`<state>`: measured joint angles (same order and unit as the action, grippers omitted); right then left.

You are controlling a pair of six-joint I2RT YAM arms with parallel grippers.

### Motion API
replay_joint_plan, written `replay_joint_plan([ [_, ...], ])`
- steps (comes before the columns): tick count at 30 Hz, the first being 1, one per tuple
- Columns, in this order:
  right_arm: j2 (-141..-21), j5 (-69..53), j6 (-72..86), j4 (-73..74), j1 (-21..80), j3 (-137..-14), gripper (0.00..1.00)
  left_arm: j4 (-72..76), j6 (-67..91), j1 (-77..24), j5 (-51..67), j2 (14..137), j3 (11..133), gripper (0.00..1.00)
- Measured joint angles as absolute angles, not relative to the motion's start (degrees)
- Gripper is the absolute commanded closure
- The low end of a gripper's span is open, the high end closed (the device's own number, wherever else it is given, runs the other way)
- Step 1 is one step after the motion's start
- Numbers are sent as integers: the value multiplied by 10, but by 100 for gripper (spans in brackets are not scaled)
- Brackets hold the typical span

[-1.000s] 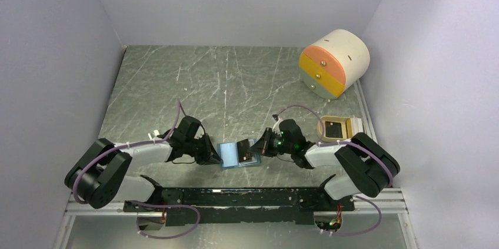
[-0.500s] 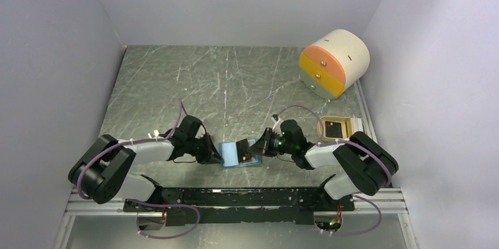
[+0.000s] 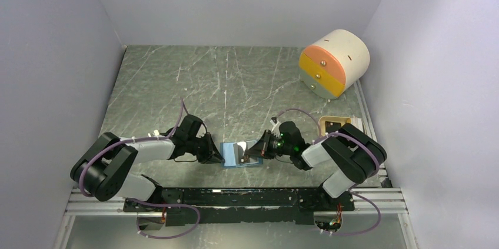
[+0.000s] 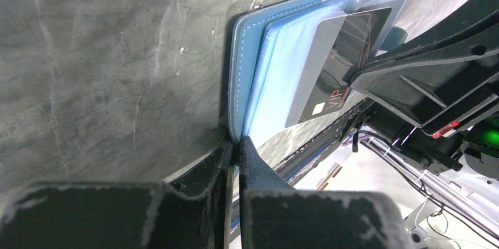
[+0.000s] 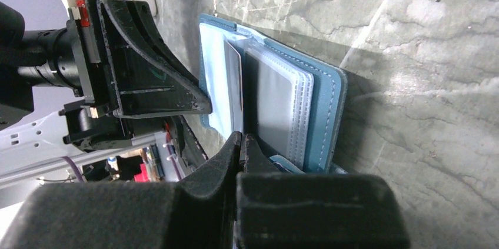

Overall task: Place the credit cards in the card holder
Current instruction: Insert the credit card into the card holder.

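The blue card holder [image 3: 230, 157] lies open near the table's front edge, its paler inside up [image 4: 276, 72]. My left gripper [image 3: 219, 156] is shut on the holder's left flap edge [image 4: 238, 143]. A dark credit card [image 4: 335, 66] stands on edge over the holder's inner pockets, seen as a thin edge [image 5: 234, 84] in the right wrist view. My right gripper [image 3: 252, 153] is shut on that card's near end [image 5: 241, 138]. Clear plastic sleeves [image 5: 276, 102] lie to the card's right, inside the holder [image 5: 326, 113].
A cream drum [image 3: 333, 63] with orange-yellow drawers stands at the back right. A shallow tan tray [image 3: 330, 123] sits by the right wall, partly covered by my right arm. The black base rail [image 3: 235, 197] runs along the near edge.
My right arm's elbow has swung left and now covers part of the tan tray. The card has tipped lower toward the holder. The left gripper has stayed put.
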<state>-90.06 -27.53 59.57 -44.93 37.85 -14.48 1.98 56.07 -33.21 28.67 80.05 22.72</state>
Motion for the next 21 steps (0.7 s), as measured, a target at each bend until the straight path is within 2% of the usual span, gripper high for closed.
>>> replay_joint_plan([
  [5, -922, -276, 607, -463, 381, -149, 100, 20, 562, -332, 288, 797, 227, 91],
  [9, -934, -273, 612, -460, 393, -164, 87, 20, 564, -332, 288, 793, 227, 91],
  [13, -932, -259, 598, -408, 410, -197, 69, 23, 567, -332, 288, 790, 227, 91],
  [16, -915, -246, 573, -343, 415, -224, 63, 26, 568, -332, 290, 790, 227, 91],
  [21, -869, -215, 533, -244, 416, -248, 62, 32, 569, -332, 292, 790, 227, 91],
])
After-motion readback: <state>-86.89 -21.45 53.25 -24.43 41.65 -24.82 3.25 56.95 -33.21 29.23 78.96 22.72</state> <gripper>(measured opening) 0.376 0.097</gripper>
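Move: The left pocket of the open card holder lies about 6 cm left of the right hand, some 1 cm ahead and 2 cm below. The half-inserted black card, pinched by its right edge, has its middle roughly 3 cm left and 1 cm ahead; the holder's right page centres some 2 cm right, 1 cm ahead and 2 cm below. From the left hand, pinching the holder's left edge, that pocket is about 4 cm right and 2 cm ahead, level with it. The black card is pushed left, deeper into the left pocket, by the right hand pinching its right edge, about 2 cm towards the left hand. Near the end of the push the right fingers open and let go, then the hand eases back right and slightly forward, fingers tipping some 10 degrees steeper. The left hand keeps its pinch on the holder's left edge, rising roughly 1 cm. ##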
